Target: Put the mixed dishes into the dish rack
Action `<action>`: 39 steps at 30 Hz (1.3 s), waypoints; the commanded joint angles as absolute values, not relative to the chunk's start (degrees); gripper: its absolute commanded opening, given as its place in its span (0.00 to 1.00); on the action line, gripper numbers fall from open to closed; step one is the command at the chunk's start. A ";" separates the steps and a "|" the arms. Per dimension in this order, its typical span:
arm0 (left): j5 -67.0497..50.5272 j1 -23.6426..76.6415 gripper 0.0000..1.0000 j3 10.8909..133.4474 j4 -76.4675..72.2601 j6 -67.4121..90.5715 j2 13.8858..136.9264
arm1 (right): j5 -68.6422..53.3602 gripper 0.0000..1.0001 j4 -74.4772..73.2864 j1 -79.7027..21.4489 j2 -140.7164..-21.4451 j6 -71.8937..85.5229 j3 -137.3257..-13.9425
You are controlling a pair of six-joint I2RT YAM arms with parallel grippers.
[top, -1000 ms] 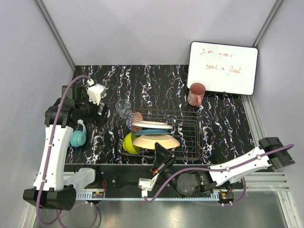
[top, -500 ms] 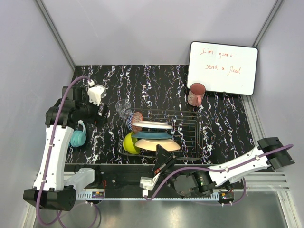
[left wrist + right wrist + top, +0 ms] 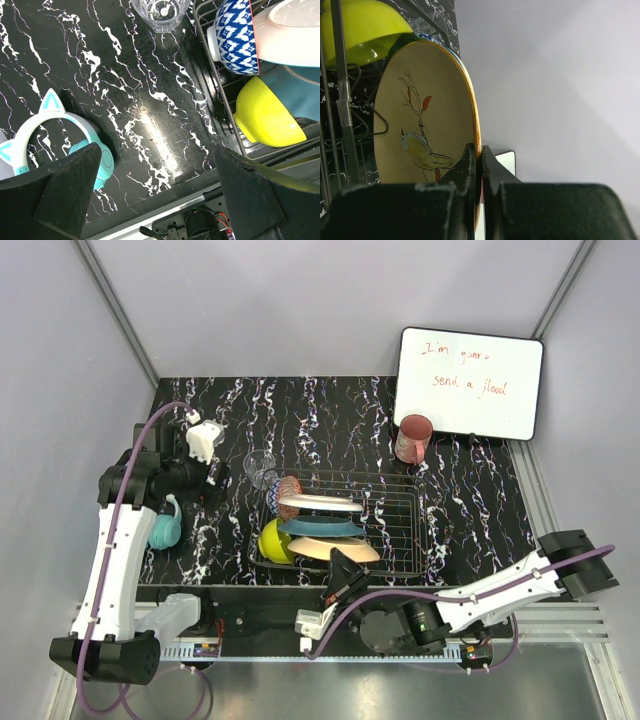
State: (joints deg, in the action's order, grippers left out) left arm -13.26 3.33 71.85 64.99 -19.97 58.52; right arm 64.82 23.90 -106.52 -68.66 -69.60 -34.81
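The dish rack (image 3: 395,528) holds a white plate (image 3: 320,504), a teal plate (image 3: 322,526) and an orange-rimmed plate (image 3: 335,548) with a bird painted on it (image 3: 422,130), all on edge in a row. My right gripper (image 3: 345,568) (image 3: 480,152) is shut on the orange plate's near rim. A yellow-green bowl (image 3: 270,540) (image 3: 267,117) and a small patterned bowl (image 3: 289,486) (image 3: 235,37) sit at the rack's left end. The clear glass (image 3: 260,466) (image 3: 162,7) stands on the table just left of the rack. The reddish-brown cup (image 3: 412,438) stands behind the rack's right end. My left gripper (image 3: 212,475) (image 3: 155,200) hangs open above the table, holding nothing.
A whiteboard with red writing (image 3: 470,383) leans at the back right. Teal cat-ear headphones (image 3: 165,530) (image 3: 55,135) lie on the table at the left. The rack's right half has bare wire. The table's near edge and metal rail run just below the rack.
The orange plate, still in my right gripper, has sunk lower and slightly nearer in the rack, in front of the teal plate. The left arm has barely moved.
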 commanded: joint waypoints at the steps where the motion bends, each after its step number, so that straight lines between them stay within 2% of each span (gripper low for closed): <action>1: -13.54 3.34 0.99 71.37 62.32 -20.48 57.39 | 63.90 0.00 27.42 -105.03 -68.73 -66.71 -35.60; 25: -13.01 3.34 0.99 72.33 62.49 -21.36 56.51 | 51.86 0.00 28.39 -97.12 -76.02 -60.74 -37.26; 28: -13.01 3.34 0.99 72.51 62.67 -21.45 56.51 | 51.50 0.13 29.17 -96.86 -77.34 -60.21 -37.35; 29: -13.09 3.34 0.99 72.51 62.58 -21.36 56.51 | 51.24 0.29 29.35 -96.86 -77.43 -60.21 -37.35; 30: -13.18 3.34 0.99 72.42 62.67 -21.27 56.60 | 51.33 0.36 29.36 -96.77 -77.87 -60.12 -37.61; 35: -13.45 3.34 0.99 72.25 62.49 -21.01 56.78 | 51.59 0.52 30.32 -96.68 -77.96 -61.43 -38.32; 39: -13.62 3.34 0.99 72.16 62.58 -20.83 56.95 | 52.64 0.73 30.50 -96.59 -77.35 -62.66 -39.72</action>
State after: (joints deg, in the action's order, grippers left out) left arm -13.21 3.33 71.57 64.55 -20.99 57.69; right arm 52.29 27.14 -96.99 -78.46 -62.11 -36.21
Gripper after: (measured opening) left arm 0.987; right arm 0.657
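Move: The right hand holds the peach bird plate by its rim over the rack's near-left part. Its place in the rack lies about 2 cm ahead, 4 cm left and 12 cm down from that hand. The teal plate stands some 4 cm ahead and 4 left, with the white plate 5 cm beyond it; the yellow bowl is level ahead, 14 cm to the hand's left. From the left hand the place is about 13 cm back and 22 right. Still pinching the peach plate's rim, the right hand lowers it into the rack on the near side of the teal plate, sliding forward and left as it sinks. The descent pauses after some 3 cm while the leftward travel goes on to about 4 cm; then the fingers open to over half and let go, dipping another centimetre around the rim. ##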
